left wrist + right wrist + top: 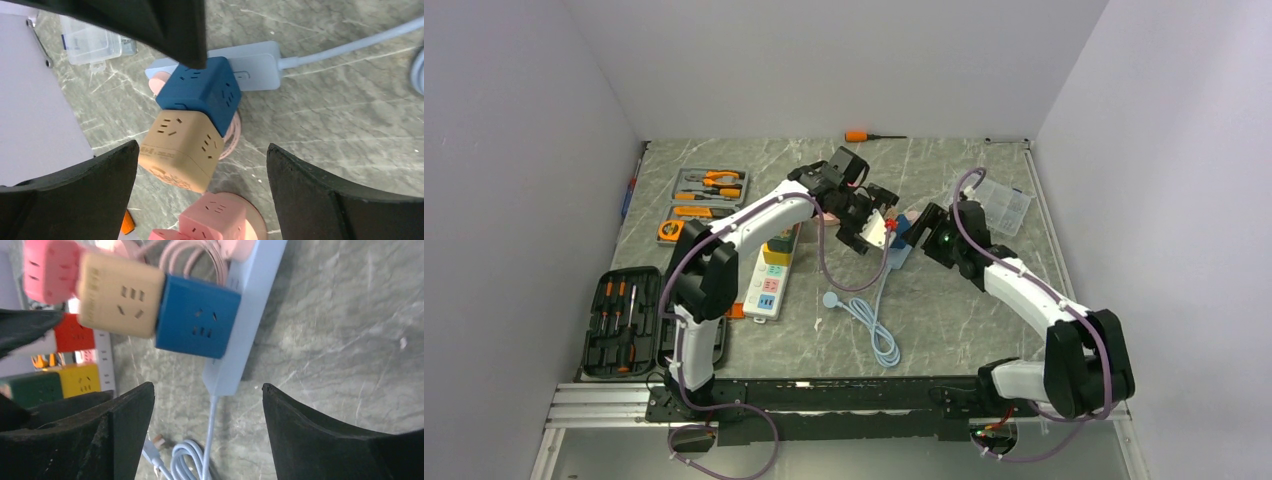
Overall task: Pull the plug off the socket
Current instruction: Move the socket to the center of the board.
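The socket is a long white strip lying left of centre, and its edge shows at the left of the right wrist view. Red, yellow and green cube plugs sit on it. My left gripper is open and empty to its right, above a tan cube and a pink cube. My right gripper is also open and empty. It hangs over the cable end of a light-blue strip. A dark blue cube sits on that strip.
The pink cube rests on a round pink disc. A coiled light-blue cable lies near the front. Tool trays and a black screwdriver case are at the left. A clear box sits at the right, an orange screwdriver at the back.
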Tool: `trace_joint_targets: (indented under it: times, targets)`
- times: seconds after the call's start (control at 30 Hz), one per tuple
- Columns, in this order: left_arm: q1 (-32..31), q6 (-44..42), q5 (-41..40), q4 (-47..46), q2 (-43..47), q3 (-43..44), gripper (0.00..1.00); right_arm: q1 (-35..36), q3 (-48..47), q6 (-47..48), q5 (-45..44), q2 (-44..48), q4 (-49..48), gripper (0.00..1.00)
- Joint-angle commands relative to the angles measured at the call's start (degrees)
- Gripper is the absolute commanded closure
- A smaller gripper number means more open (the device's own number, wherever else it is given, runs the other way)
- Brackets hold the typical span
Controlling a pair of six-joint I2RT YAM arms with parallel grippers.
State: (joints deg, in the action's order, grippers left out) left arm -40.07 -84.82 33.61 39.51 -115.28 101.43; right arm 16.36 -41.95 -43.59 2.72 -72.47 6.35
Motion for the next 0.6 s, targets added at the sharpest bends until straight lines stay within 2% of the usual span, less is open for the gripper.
trace_joint_targets:
  times: [0.0, 0.2, 0.37, 0.57]
  targets:
    - [1.00, 0.90, 2.67, 3.46, 6.79, -1.63, 0.01, 1.13, 2.75, -2.84, 5.73, -2.50, -6.05, 0.18]
    - [4.47, 6.89, 1.56, 3.84, 14.15, -4.59, 0.01, 6.07, 3.72, -4.12, 1.71, -7.16, -9.49, 0.19]
    - [7.60, 11.22, 0.23, 2.31, 22.76, -10.15, 0.01, 6.71, 5.38, -6.00, -1.52, -11.14, -15.15, 0.20]
    - [9.43, 13.57, -2.05, 2.32, 33.53, -17.55, 0.01, 6.89, 3.40, -6.85, -5.74, -15.88, -16.47, 0.21]
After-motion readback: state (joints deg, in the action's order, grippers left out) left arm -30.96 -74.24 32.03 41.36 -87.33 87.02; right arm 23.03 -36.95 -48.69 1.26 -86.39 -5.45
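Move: The light blue socket's middle lies about 3 cm left of the right hand, some 1 cm back and 10 cm below. The blue cube on it is about 4 cm left and 2 cm ahead of that hand, the beige cube about 7 cm left and 6 cm ahead, both roughly 8 cm down. From the left hand the socket is about 6 cm right, 4 cm back and 13 cm below; the green block lies some 19 cm left, 4 cm back and 11 cm down. Down by about 8 cm goes the right hand, and some 4 cm left with a slight draw back, its fingers staying wide open and tipping a little further downward as they close in on the cable end of the light blue socket. Meanwhile the left hand pulls clear, open and empty, first leftward, then rising as well, towards the green block on the white strip, swinging about 15 degrees counter-clockwise. ##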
